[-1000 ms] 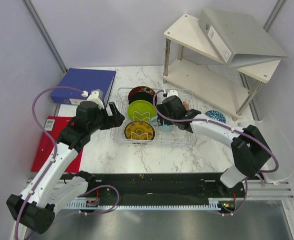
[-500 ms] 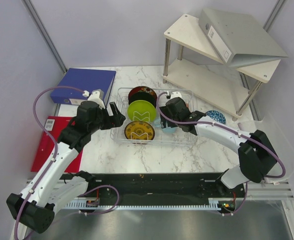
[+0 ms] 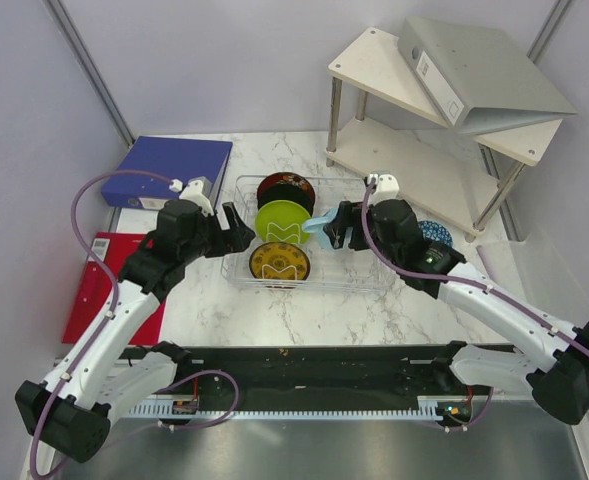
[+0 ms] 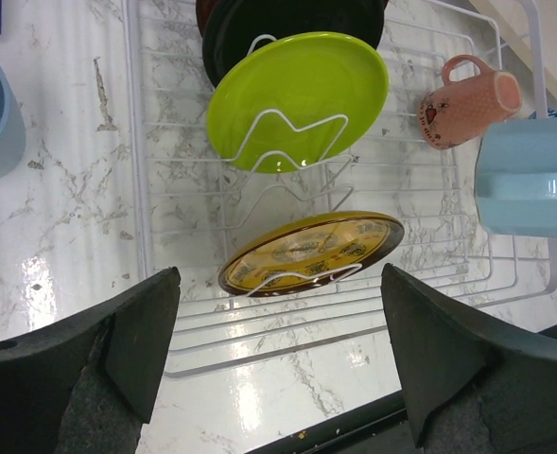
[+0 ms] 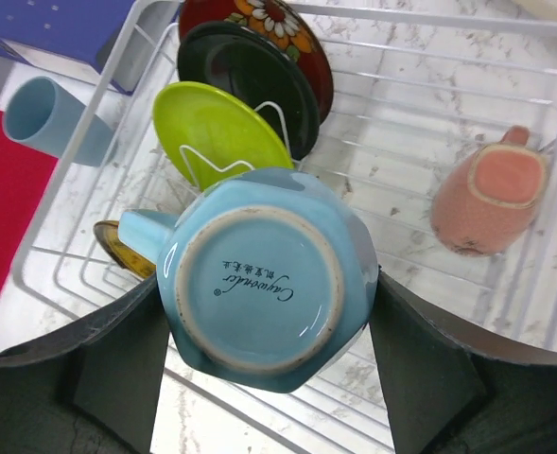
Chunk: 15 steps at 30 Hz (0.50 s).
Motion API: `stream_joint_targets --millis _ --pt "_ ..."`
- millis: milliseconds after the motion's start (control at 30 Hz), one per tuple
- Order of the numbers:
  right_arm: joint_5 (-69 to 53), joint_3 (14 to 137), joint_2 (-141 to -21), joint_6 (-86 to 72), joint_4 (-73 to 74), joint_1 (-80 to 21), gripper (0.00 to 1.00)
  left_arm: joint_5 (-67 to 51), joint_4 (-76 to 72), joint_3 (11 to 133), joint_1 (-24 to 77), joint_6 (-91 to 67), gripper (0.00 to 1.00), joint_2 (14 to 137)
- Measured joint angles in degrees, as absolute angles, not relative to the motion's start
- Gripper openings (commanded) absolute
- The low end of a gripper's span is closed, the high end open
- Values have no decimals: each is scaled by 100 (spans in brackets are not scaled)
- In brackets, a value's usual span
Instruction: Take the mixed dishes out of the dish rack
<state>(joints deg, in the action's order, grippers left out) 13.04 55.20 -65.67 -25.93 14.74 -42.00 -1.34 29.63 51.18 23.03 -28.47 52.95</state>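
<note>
The dish rack [image 3: 304, 288] is a white wire basket in the middle of the table. In its slots stand a lime green plate [image 3: 282, 220], a yellow-brown plate [image 3: 279, 262] and dark plates [image 3: 284, 187]. My right gripper [image 3: 336, 232] is shut on a light-blue mug [image 5: 264, 279]. The mug hangs above the rack's wires [image 5: 89, 123], its base toward the wrist camera and its handle to the left. A pink mug [image 5: 491, 194] lies in the rack. My left gripper [image 4: 283, 350] stands open at the rack's left front, near the yellow-brown plate [image 4: 311, 251], touching nothing.
A small blue patterned dish [image 3: 436, 232] lies right of the rack, partly behind my right arm. A light-blue cup [image 5: 46, 118] stands on the table left of the rack. A blue box [image 3: 169, 170] and red folder [image 3: 99, 285] lie at the left. A white two-tier shelf [image 3: 424, 110] holds a grey binder [image 3: 479, 70].
My right gripper has risen out of the rack with the light-blue mug. The left arm has barely moved.
</note>
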Motion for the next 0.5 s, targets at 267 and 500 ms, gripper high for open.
stream_joint_targets --millis 267,500 --pt "725 3522 -5463 -3658 -362 -4115 0 -982 2139 4856 2303 -3079 93 5072" --pt "-183 2394 -5249 -5107 -2499 -3369 0 -2053 646 4042 2303 -3767 93 4541"
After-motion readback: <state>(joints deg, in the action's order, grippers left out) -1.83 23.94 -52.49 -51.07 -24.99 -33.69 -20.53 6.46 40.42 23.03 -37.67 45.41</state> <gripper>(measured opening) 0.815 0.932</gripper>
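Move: The blue mug already sits in the right fingers; the open left gripper it is turned towards lies about 21 cm to that hand's left, level with it in reach and height. From the left hand the mug is roughly 18 cm to the right at the same reach and height, with the green plate some 10 cm ahead, 8 right, 9 below, and the yellow plate 3 ahead, 6 right, 10 below. The pink cup is about 10 cm ahead of the right hand, 9 right, 11 below. Rightward and up, some 5 cm each way and a little back, the open left hand swings its fingers round to the right towards the mug. The right hand, still gripping the mug, draws back and dips about 3 cm, then partly recovers, rolling its left side up some 35 degrees until its fingers point nearly level, forward and left. ##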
